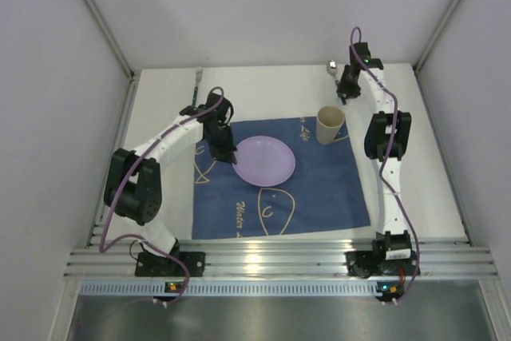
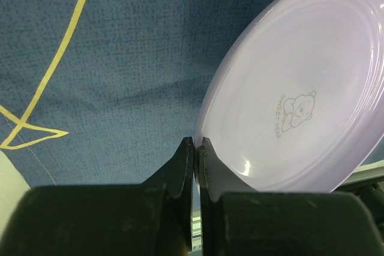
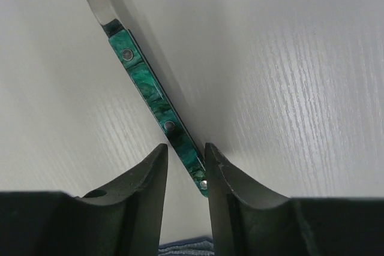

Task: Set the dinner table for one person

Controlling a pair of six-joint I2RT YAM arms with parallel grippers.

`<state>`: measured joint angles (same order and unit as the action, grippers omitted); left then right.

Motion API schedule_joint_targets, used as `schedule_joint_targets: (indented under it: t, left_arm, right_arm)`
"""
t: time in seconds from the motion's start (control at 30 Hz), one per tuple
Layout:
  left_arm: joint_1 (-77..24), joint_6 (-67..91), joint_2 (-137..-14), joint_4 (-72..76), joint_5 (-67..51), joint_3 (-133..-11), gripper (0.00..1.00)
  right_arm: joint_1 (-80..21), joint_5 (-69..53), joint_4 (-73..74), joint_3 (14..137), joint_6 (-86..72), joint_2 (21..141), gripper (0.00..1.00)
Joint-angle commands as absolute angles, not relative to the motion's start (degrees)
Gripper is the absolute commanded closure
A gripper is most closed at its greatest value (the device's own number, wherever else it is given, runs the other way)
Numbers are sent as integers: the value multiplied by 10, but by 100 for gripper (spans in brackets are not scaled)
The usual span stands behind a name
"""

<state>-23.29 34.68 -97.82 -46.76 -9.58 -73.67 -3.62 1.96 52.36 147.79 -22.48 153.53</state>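
Observation:
A lilac plate [image 1: 265, 159] is held above the dark blue placemat [image 1: 319, 197] in the middle of the white dinner table [image 1: 423, 173]. My left gripper [image 1: 233, 157] is at the plate's left edge. In the left wrist view its jaws [image 2: 197, 141] are shut on the rim of the plate [image 2: 294, 88]. At the far right of the table, my right gripper [image 1: 343, 97] points down over a utensil with a green marbled handle [image 3: 153, 97]. The jaws [image 3: 186, 147] straddle the handle's end. The right finger touches it and a gap remains on the left.
A tan paper cup [image 1: 330, 124] stands upright on the placemat's far right corner, close to my right arm. Another utensil [image 1: 196, 85] lies on the table at the far left. White walls and a silver rail [image 1: 279, 257] bound the table.

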Motion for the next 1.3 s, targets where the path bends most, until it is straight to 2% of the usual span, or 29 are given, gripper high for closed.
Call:
schedule_joint_targets:
  t: [0.0,0.07,0.1,0.13,0.17,0.47,0.73,0.83,0.87,0.9,0.93,1.0,1.13,1.27]
  left_arm:
    - [-229,325,-947,-471,-103,-740,100]
    - [-227,316,-954,-476,-105,-742,100]
    - [-226,314,-957,-477,-106,-743,100]
    - [-226,311,-959,-479,-106,-743,100]
    - [-226,305,-965,-476,-107,-741,100]
    - [-225,284,-991,-425,-99,-691,100]
    - [-226,282,-1025,-367,-119,-658,100]
    - [-228,281,-1020,-360,-126,-648,70]
    - [-228,280,-1013,-358,-126,-639,47]
    - [-228,281,-1009,-359,-123,-636,37]
    - [-228,284,-1005,-360,-111,-633,31]
    - [-228,287,-991,-366,-98,-629,23]
    - [-228,282,-969,-380,-72,-655,21]
    - [-215,288,-969,-398,-23,-730,18]
  right_arm:
    - [-38,54,614,1473,-216,1586,68]
    - [-37,55,616,1474,-221,1586,78]
    - [-34,56,615,1474,-222,1586,91]
    - [-34,57,614,1473,-223,1585,98]
    - [-33,57,612,1473,-226,1583,100]
    - [-35,68,564,1429,-213,1504,100]
    - [-19,114,561,1405,-180,1333,100]
    - [-18,123,564,1368,-177,1255,100]
    - [-18,124,563,1343,-176,1218,100]
    - [-19,125,566,1333,-174,1198,100]
    - [-19,127,565,1321,-174,1180,100]
    - [-20,125,568,1285,-172,1125,100]
    - [-32,117,577,1232,-175,1035,100]
    - [-61,84,598,1147,-180,925,100]
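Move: Between the right fingers, just open, lies the end of the spoon's handle; the spoon's middle is about 7 cm ahead, 3 cm to the left and 1 cm lower. The cup stands roughly 18 cm back and 7 cm left of that hand. The left hand grips the plate's left rim some 7 cm above the placemat, whose middle is about 16 cm to its right and 1 cm back; the plate's middle is 10 cm right, 1 cm back. Closing on the end of the spoon's handle, the right hand first eases back a little, then sweeps fast up about 30 cm and back some 16 cm, its fingers tipping forward. The left hand lowers the plate about 6 cm and slightly back onto the placemat, opens wide to free the rim, and starts to rise. ##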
